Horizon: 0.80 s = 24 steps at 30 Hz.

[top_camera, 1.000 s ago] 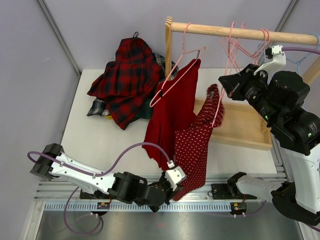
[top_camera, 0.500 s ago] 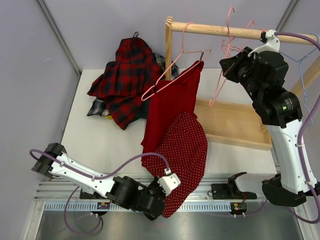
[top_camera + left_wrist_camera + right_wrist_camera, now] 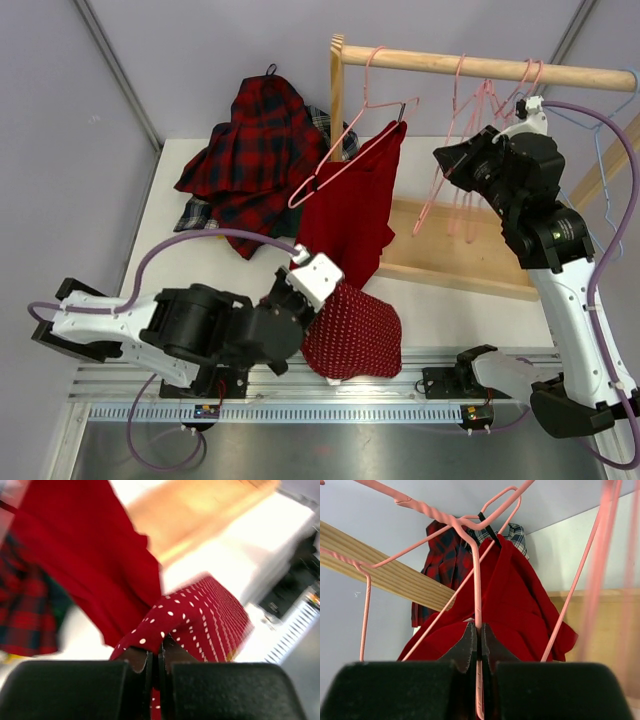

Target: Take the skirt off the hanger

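My left gripper (image 3: 322, 298) is shut on the edge of a red skirt with white dots (image 3: 355, 335), which hangs from it over the near table edge, free of any hanger. In the left wrist view the jaws (image 3: 155, 652) pinch the dotted fabric (image 3: 210, 615). My right gripper (image 3: 440, 160) is shut on the wire of a bare pink hanger (image 3: 432, 195) that hangs from the wooden rail (image 3: 480, 66); the wire (image 3: 477, 600) runs between the closed jaws (image 3: 479, 630). A plain red skirt (image 3: 350, 210) hangs on another pink hanger.
A pile of red plaid clothes (image 3: 250, 150) lies at the back left of the white table (image 3: 200, 270). The rack's wooden base (image 3: 470, 248) sits at the right. More pink hangers (image 3: 500, 95) and a blue one (image 3: 605, 170) hang on the rail.
The dotted skirt came off the pink hanger; my left gripper carried it up and left. My right gripper moved the bare hanger up, then down beside the rail.
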Available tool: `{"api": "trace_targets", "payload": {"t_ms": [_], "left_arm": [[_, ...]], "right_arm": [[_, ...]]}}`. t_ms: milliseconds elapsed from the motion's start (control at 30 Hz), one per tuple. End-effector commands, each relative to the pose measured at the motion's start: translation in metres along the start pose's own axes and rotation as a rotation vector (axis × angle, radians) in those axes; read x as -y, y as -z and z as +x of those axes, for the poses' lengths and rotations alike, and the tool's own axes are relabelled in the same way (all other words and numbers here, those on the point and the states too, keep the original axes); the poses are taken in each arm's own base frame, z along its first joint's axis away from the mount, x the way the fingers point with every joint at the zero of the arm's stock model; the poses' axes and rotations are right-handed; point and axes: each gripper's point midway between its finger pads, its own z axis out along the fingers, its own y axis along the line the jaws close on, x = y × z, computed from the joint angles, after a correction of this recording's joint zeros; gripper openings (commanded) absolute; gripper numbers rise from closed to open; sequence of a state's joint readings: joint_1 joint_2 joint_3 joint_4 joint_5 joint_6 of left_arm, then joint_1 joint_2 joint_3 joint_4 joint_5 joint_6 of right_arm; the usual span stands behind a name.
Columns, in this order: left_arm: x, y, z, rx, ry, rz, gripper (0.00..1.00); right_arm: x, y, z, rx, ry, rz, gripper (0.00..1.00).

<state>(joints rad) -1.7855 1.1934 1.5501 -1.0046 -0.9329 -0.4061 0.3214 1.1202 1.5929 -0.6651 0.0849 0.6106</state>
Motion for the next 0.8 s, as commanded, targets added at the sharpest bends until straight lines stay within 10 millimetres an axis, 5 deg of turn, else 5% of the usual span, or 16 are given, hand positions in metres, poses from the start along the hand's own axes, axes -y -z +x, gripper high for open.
{"api": "trace_targets", "payload": {"t_ms": [0, 133, 167, 233, 300, 467, 500, 533, 567, 600, 633, 700, 767], "left_arm": [[-0.047, 0.013, -0.055, 0.123, -0.06, -0.116, 0.0], [-0.109, 0.029, -0.123, 0.275, -0.045, -0.268, 0.0], [-0.122, 0.031, -0.133, 0.297, -0.033, -0.285, 0.0], [-0.156, 0.031, -0.152, 0.339, -0.006, -0.345, 0.0], [-0.193, 0.039, -0.17, 0.374, 0.009, -0.453, 0.0], [-0.253, 0.05, -0.215, 0.49, 0.031, -0.614, 0.0], [-0.279, 0.071, -0.228, 0.541, 0.06, -0.684, 0.0], [-0.282, 0.052, -0.238, 0.546, 0.036, -0.668, 0.0], [-0.293, 0.055, -0.247, 0.572, 0.043, -0.685, 0.0], [-0.316, 0.073, -0.26, 0.627, 0.071, -0.749, 0.0], [-0.32, 0.05, -0.268, 0.633, 0.048, -0.715, 0.0], [-0.347, 0.042, -0.274, 0.673, 0.08, -0.739, 0.0], [-0.358, 0.009, -0.282, 0.708, 0.086, -0.664, 0.0]], "right_arm": [[0.001, 0.011, 0.001, 0.004, -0.016, -0.011, 0.0], [0.008, 0.013, 0.006, -0.011, -0.015, 0.017, 0.05], [0.01, 0.014, 0.008, -0.016, -0.01, 0.021, 0.27], [0.011, 0.017, 0.01, -0.019, -0.002, 0.017, 0.55], [0.014, 0.021, 0.012, -0.019, 0.006, 0.019, 0.72], [0.022, 0.034, 0.011, -0.002, 0.037, 0.042, 0.75], [0.023, 0.04, 0.008, 0.013, 0.039, 0.042, 0.75], [0.024, 0.042, 0.009, 0.012, 0.042, 0.043, 0.75], [0.024, 0.046, 0.007, 0.024, 0.047, 0.038, 0.75], [0.022, 0.053, 0.005, 0.037, 0.045, 0.026, 0.75], [0.022, 0.056, 0.005, 0.041, 0.044, 0.021, 0.75], [0.019, 0.068, 0.001, 0.063, 0.041, -0.003, 0.75], [0.012, 0.082, -0.004, 0.089, 0.044, -0.047, 0.74]]}}
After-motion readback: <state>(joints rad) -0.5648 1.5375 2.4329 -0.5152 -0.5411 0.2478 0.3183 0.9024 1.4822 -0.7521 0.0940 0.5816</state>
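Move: The left hand holds the dotted red skirt; the plaid pile heaped over the bin lies about 49 cm ahead of it, 22 cm to its left and 27 cm below. The plain red skirt hangs 18 cm ahead, 3 cm right and 8 cm lower, with the rack post's top 36 cm ahead, 2 cm right and 20 cm up. The right hand grips an emptied pink hanger, whose spot on the rail is 10 cm ahead, 4 cm right, 11 cm above; the plain red skirt is 4 cm back, 16 cm left, 16 cm lower. Sweep the left gripper up about 30 cm and nearly as far forward, bearing left, to carry the dotted skirt in level distance towards the plaid pile; keep its pinch, swing the fingers some 40 degrees counter-clockwise and tip them upward. Meanwhile open the right fingers wide to let go of the empty pink hanger, and draw that hand back about 6 cm and slightly right. ##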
